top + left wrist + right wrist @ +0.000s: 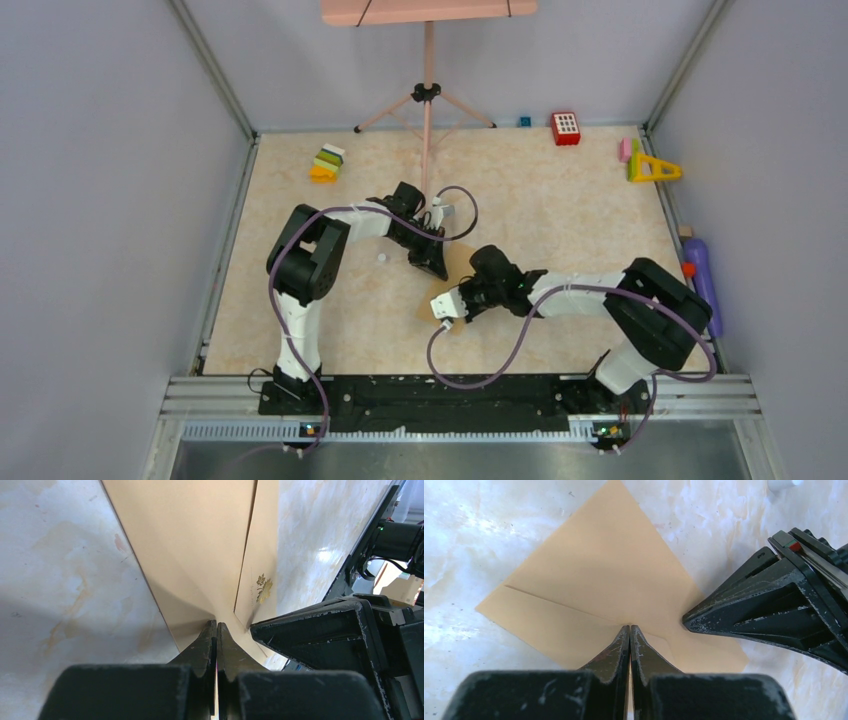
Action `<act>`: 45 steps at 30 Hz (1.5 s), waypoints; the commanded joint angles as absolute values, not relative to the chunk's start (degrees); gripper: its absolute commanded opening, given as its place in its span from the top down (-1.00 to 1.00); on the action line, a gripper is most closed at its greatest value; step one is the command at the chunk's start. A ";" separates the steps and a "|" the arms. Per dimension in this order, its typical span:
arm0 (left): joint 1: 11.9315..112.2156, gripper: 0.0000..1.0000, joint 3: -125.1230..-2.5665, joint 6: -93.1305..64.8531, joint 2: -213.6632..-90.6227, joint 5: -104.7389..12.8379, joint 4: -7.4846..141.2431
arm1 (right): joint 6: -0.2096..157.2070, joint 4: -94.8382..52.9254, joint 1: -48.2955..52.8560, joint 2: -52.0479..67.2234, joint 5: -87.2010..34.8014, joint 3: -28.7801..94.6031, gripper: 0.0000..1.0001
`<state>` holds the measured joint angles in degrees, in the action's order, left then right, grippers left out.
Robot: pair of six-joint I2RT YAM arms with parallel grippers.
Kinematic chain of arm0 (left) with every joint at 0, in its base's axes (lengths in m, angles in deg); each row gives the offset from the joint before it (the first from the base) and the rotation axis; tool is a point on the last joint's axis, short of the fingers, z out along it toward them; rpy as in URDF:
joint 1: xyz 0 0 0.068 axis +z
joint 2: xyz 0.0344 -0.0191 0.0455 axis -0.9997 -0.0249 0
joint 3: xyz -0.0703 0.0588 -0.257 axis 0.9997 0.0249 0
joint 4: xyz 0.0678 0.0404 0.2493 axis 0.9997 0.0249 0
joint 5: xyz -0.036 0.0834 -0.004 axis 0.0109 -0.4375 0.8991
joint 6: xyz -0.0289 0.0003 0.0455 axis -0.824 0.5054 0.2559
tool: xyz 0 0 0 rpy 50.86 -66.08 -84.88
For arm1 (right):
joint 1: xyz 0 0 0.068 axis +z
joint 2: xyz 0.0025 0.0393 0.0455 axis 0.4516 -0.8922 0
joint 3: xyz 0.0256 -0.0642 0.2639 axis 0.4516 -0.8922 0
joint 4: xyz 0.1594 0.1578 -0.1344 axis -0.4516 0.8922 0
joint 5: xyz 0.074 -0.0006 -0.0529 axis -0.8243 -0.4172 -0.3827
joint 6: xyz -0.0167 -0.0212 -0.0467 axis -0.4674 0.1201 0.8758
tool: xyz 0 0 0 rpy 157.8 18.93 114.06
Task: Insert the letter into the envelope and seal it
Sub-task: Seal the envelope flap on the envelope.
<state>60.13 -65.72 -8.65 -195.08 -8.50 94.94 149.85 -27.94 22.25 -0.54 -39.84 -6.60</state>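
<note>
The brown envelope (594, 575) lies flat on the marble tabletop, its flap seam running across the face. A small gold leaf mark (263, 587) sits beside the seam. My left gripper (216, 625) is shut, with its tips down on the envelope where the flap lines meet. My right gripper (630, 627) is also shut, tips touching the envelope's face close to the left one. Seen from above, the left gripper (437, 266) and right gripper (470, 283) meet over the envelope (457, 262), which they mostly cover. The letter is hidden.
A small white piece (381, 258) lies left of the grippers. At the back stand a tripod (427, 95), a stack of coloured blocks (327, 162), a red block (565, 127) and a yellow triangle (653, 168). A purple bottle (700, 270) lies along the right edge.
</note>
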 commanded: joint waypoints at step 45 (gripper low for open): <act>54.98 -0.91 -57.44 14.92 -183.85 -13.57 112.82 | 134.44 -2.47 6.38 31.05 -33.88 11.46 -0.44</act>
<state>56.54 -55.90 12.99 -180.87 -12.45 110.22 137.58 0.73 7.06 28.99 -37.04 10.88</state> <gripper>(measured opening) 0.937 0.716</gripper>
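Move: The envelope lies flat under both closed grippers, a centimetre or so below them. Its middle is about 2 cm back and 2 cm right of the left hand, and its near left corner is some 7 cm back and 5 cm left. From the right hand, its middle is about 4 cm ahead and 1 cm left. A small white cap sits some 12 cm left of the left hand and 4 cm farther out; the tripod's foot is about 11 cm ahead of that hand and 4 cm left. Draw the right gripper's closed tips about 2 cm back along the flap while the left keeps its closed tips on the envelope, then lift both off. Raise the right some 20 cm, opening and swinging it right and forward. Arc the left up about 9 cm, back and down to the near left corner, opening wide and turning some 20 degrees clockwise. ##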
